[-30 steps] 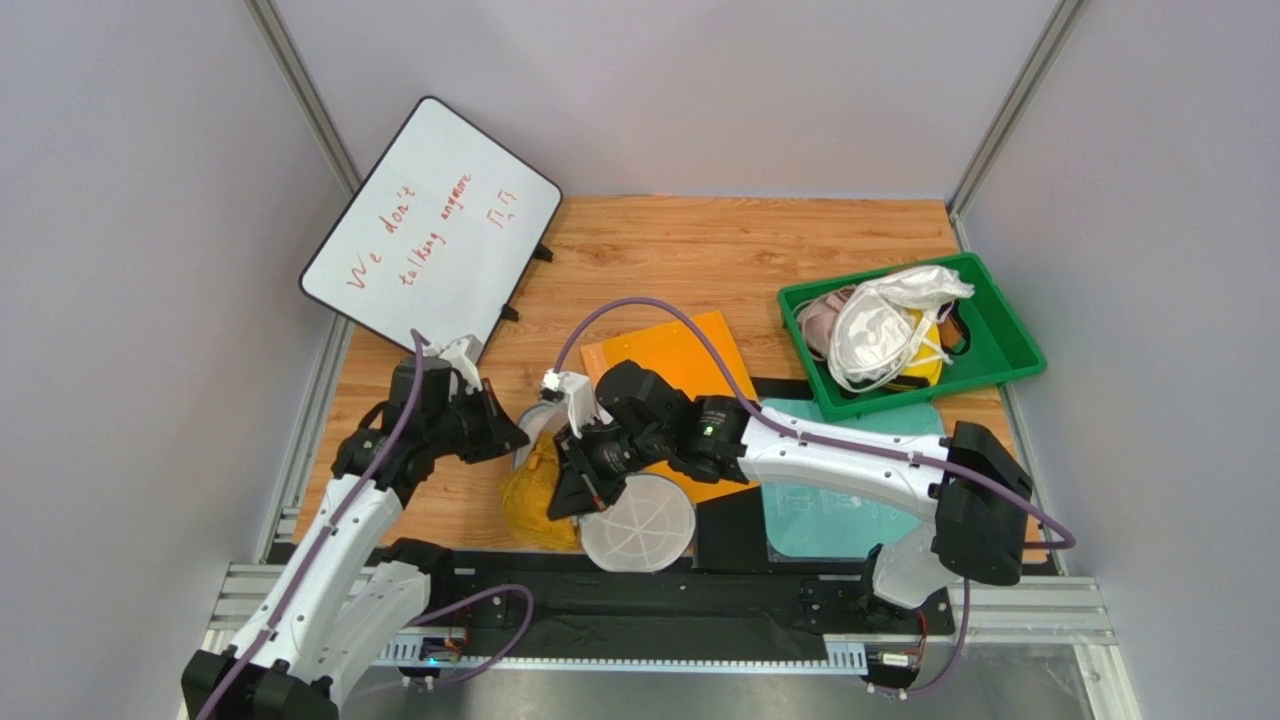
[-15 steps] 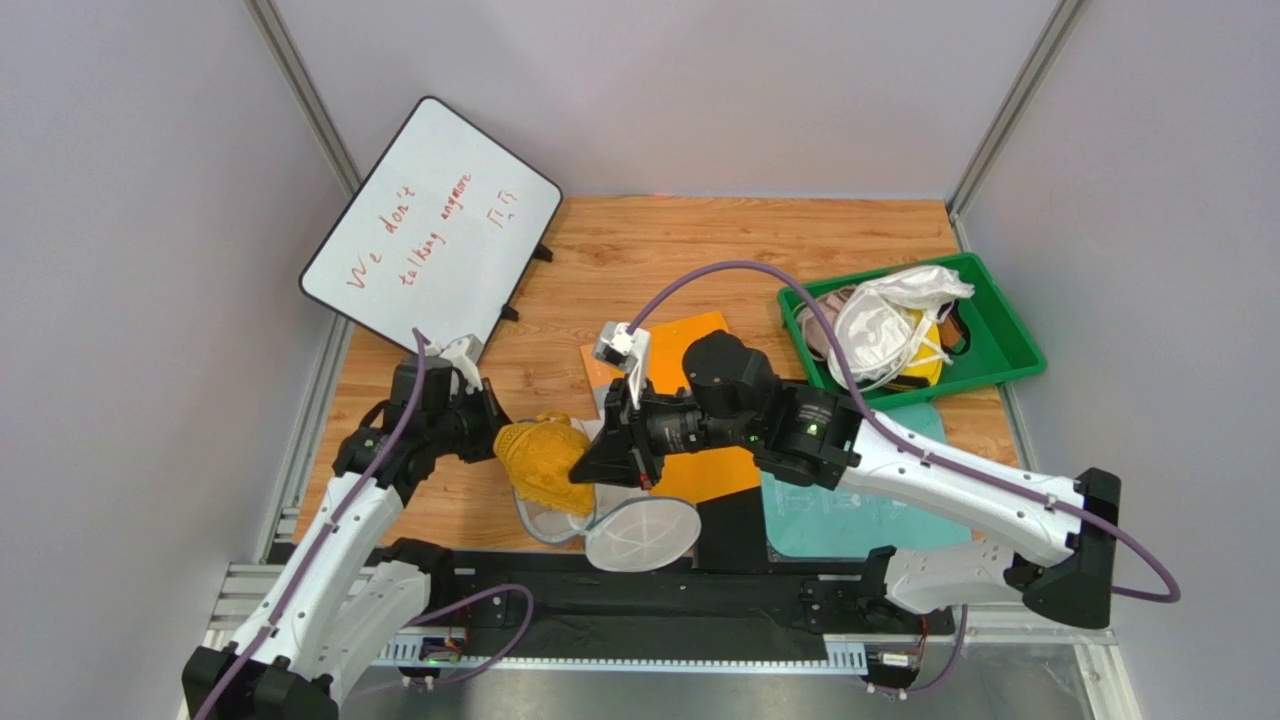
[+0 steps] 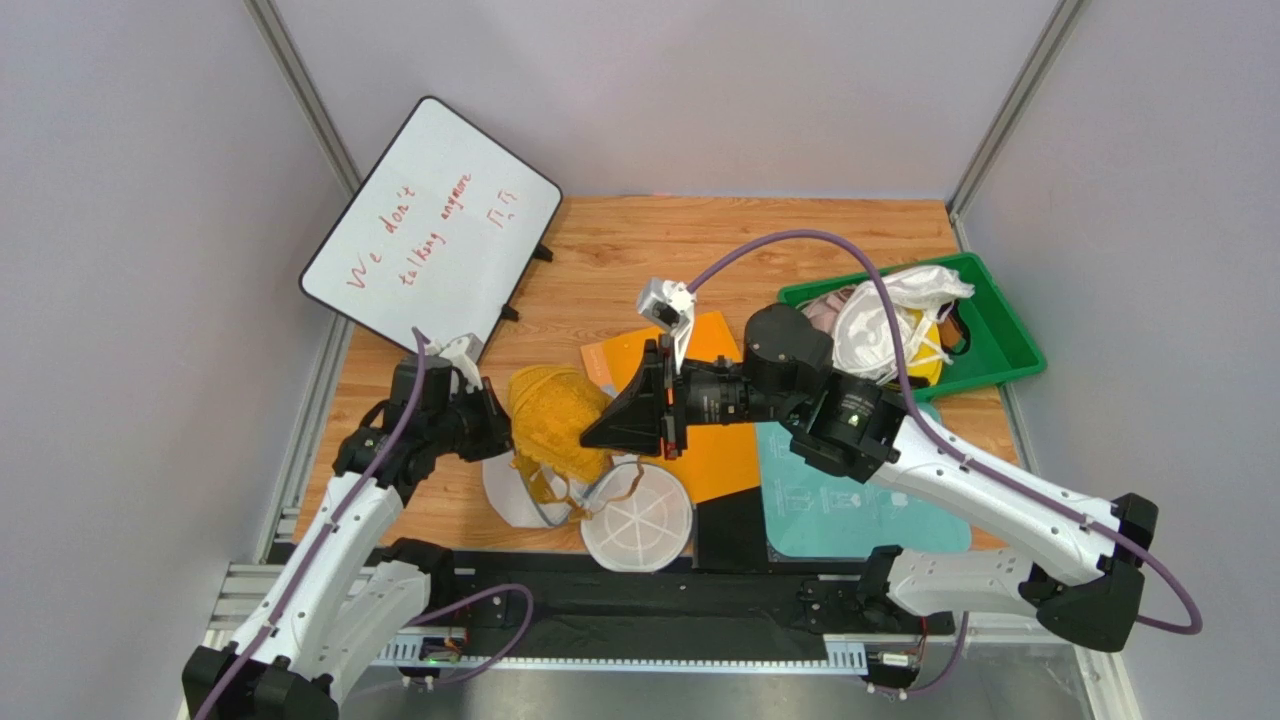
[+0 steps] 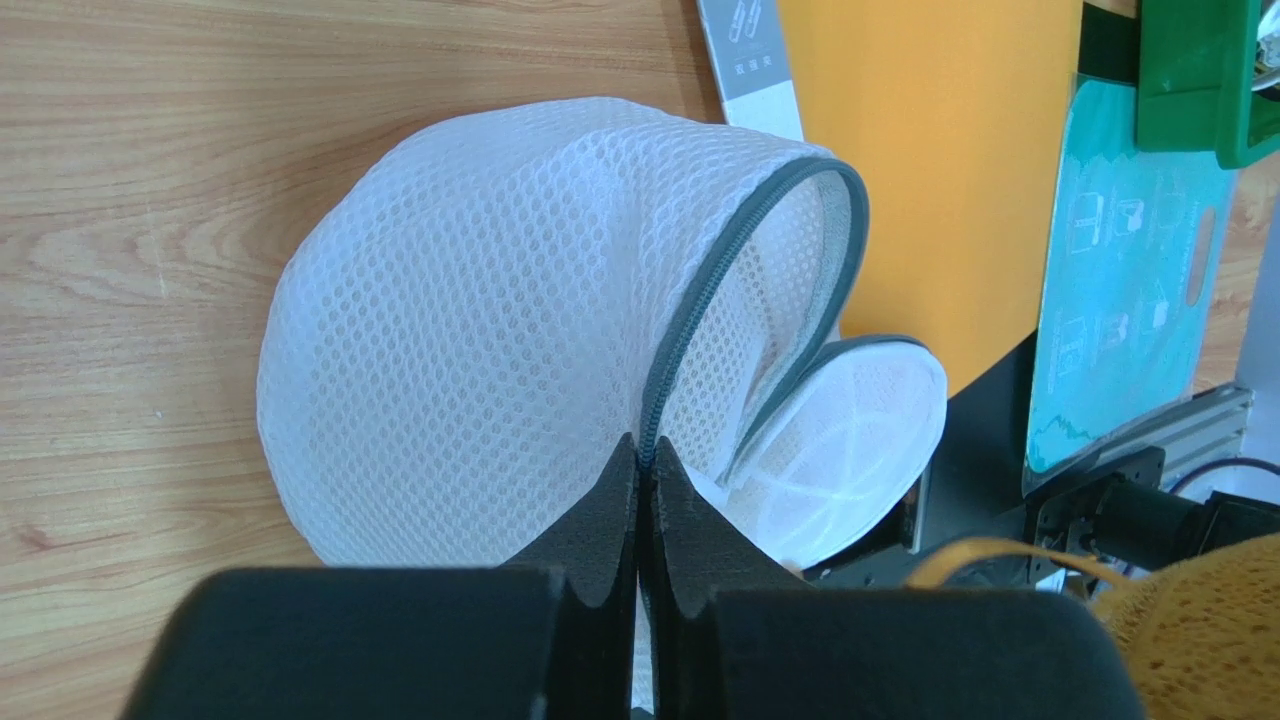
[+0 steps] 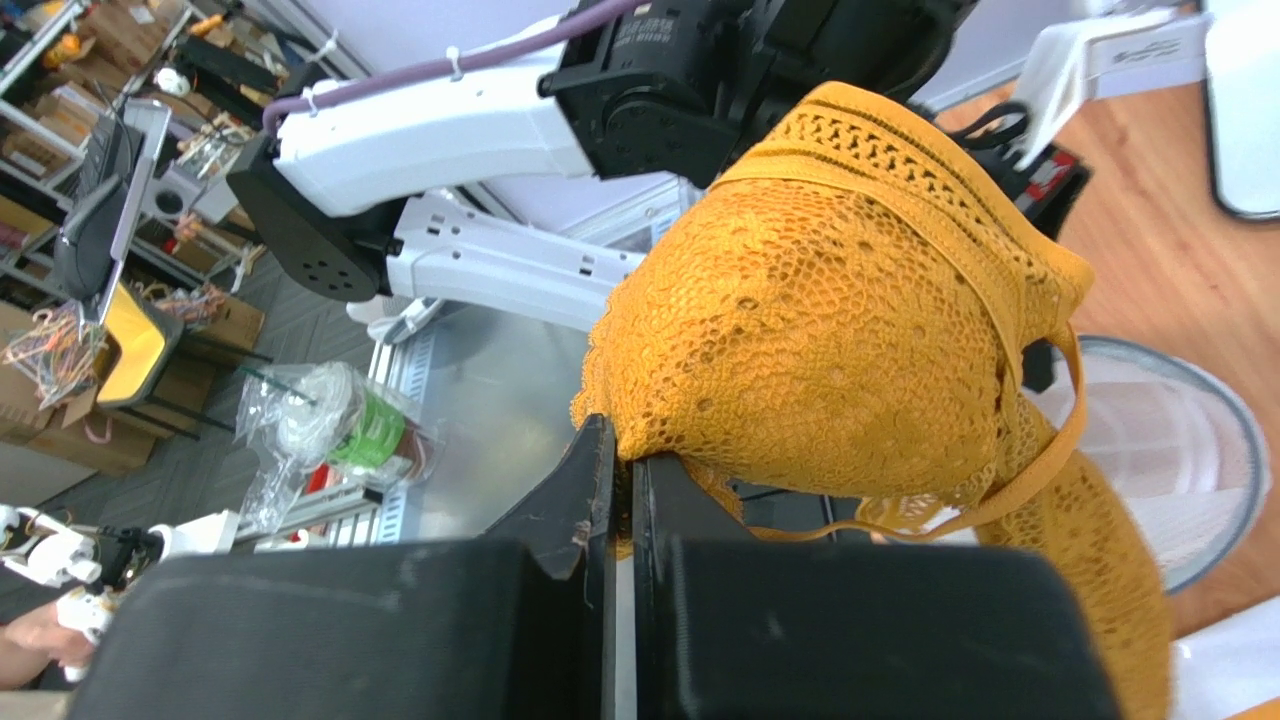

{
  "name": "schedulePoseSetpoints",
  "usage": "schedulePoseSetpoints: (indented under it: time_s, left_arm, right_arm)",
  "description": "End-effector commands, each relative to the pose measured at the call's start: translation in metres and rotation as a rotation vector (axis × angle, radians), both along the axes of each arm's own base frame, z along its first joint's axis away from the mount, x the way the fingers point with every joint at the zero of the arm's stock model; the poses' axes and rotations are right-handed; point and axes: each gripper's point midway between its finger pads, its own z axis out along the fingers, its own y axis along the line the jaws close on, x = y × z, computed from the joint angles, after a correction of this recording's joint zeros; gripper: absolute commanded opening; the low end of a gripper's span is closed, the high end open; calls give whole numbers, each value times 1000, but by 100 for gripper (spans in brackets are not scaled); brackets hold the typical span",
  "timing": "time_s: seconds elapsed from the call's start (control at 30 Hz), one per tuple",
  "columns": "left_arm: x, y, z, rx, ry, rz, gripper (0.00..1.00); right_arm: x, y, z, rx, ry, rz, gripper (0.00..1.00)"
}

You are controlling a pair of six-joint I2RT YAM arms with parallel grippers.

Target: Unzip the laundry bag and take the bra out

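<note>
The white mesh laundry bag (image 4: 481, 330) lies unzipped on the wood, its round lid (image 4: 849, 450) flapped open toward the table's front. My left gripper (image 4: 646, 453) is shut on the bag's dark zipper rim. From above, the bag (image 3: 516, 492) and lid (image 3: 639, 525) sit below the mustard-brown bra (image 3: 553, 417). The bra (image 5: 842, 330) hangs in the air, clear of the bag, one strap dangling toward the lid. My right gripper (image 5: 624, 438) is shut on the bra's edge. In the top view the right gripper (image 3: 594, 438) is just right of the left gripper (image 3: 493, 435).
A whiteboard (image 3: 428, 225) leans at the back left. The green tray (image 3: 1010, 311) at the back right holds other garments. An orange sheet (image 3: 669, 360) and a teal sheet (image 3: 842, 503) lie under the right arm. A black mat (image 3: 736, 528) runs along the front edge.
The right gripper has pulled the bra up and back out of the bag, and the right arm has stretched out higher. The left gripper has kept its hold on the rim.
</note>
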Motion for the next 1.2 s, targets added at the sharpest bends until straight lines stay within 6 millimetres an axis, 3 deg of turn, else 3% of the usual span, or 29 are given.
schedulePoseSetpoints:
  time_s: [0.0,0.13,0.17,0.23,0.27,0.33,0.43,0.53,0.63,0.7,0.83,0.97,1.17]
  left_arm:
    - [8,0,12,-5,-57,-5,0]
    - [8,0,13,-5,-62,-4,0]
    - [8,0,13,-5,-62,-4,0]
    - [8,0,13,-4,-64,-3,0]
    - [8,0,13,-4,-64,-3,0]
    - [8,0,14,-6,-66,-4,0]
    - [8,0,14,-8,-70,-3,0]
    - [8,-1,15,-9,-75,-7,0]
    - [8,-1,16,-13,-78,-10,0]
    - [8,-2,17,-15,-80,-10,0]
    - [8,-2,17,-19,-85,-12,0]
    - [8,-4,18,-25,-87,-20,0]
    - [7,-5,18,-32,-87,-27,0]
  right_arm:
    - [20,-23,46,118,-60,-75,0]
    - [54,-57,55,105,-89,-214,0]
    - [70,-70,58,98,-102,-282,0]
    - [81,-91,65,76,-131,-357,0]
    - [101,-106,65,60,-132,-443,0]
    - [114,-127,66,30,-126,-519,0]
    - [154,-180,68,9,-103,-719,0]
    - [176,-219,69,12,-77,-850,0]
    - [204,-285,71,26,-38,-1054,0]
    - [216,-310,68,27,-12,-1134,0]
    - [240,-378,60,35,34,-1352,0]
    - [261,-423,49,6,47,-1504,0]
    - [292,-466,23,-46,105,-1619,0]
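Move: The green bin I'm taking the bra to lies about 43 cm to my right hand's right, 29 cm ahead and some 33 cm below. On the way, the orange folder is about 19 cm ahead and 9 cm right, and the teal board 8 cm ahead and 35 cm right. The open laundry bag is some 10 cm ahead and 8 cm left, well below. From my left hand the bin is about 54 cm right, 18 cm ahead. Keeping the mustard bra pinched, I swing my right hand in a fast arc from above the laundry bag, some 44 cm right and 27 cm forward, over the folder to the green bin. I rise about 6 cm at first, then sink nearly back to the starting height, turning clockwise almost 90 degrees. My left hand stays, still gripping the bag's rim. ##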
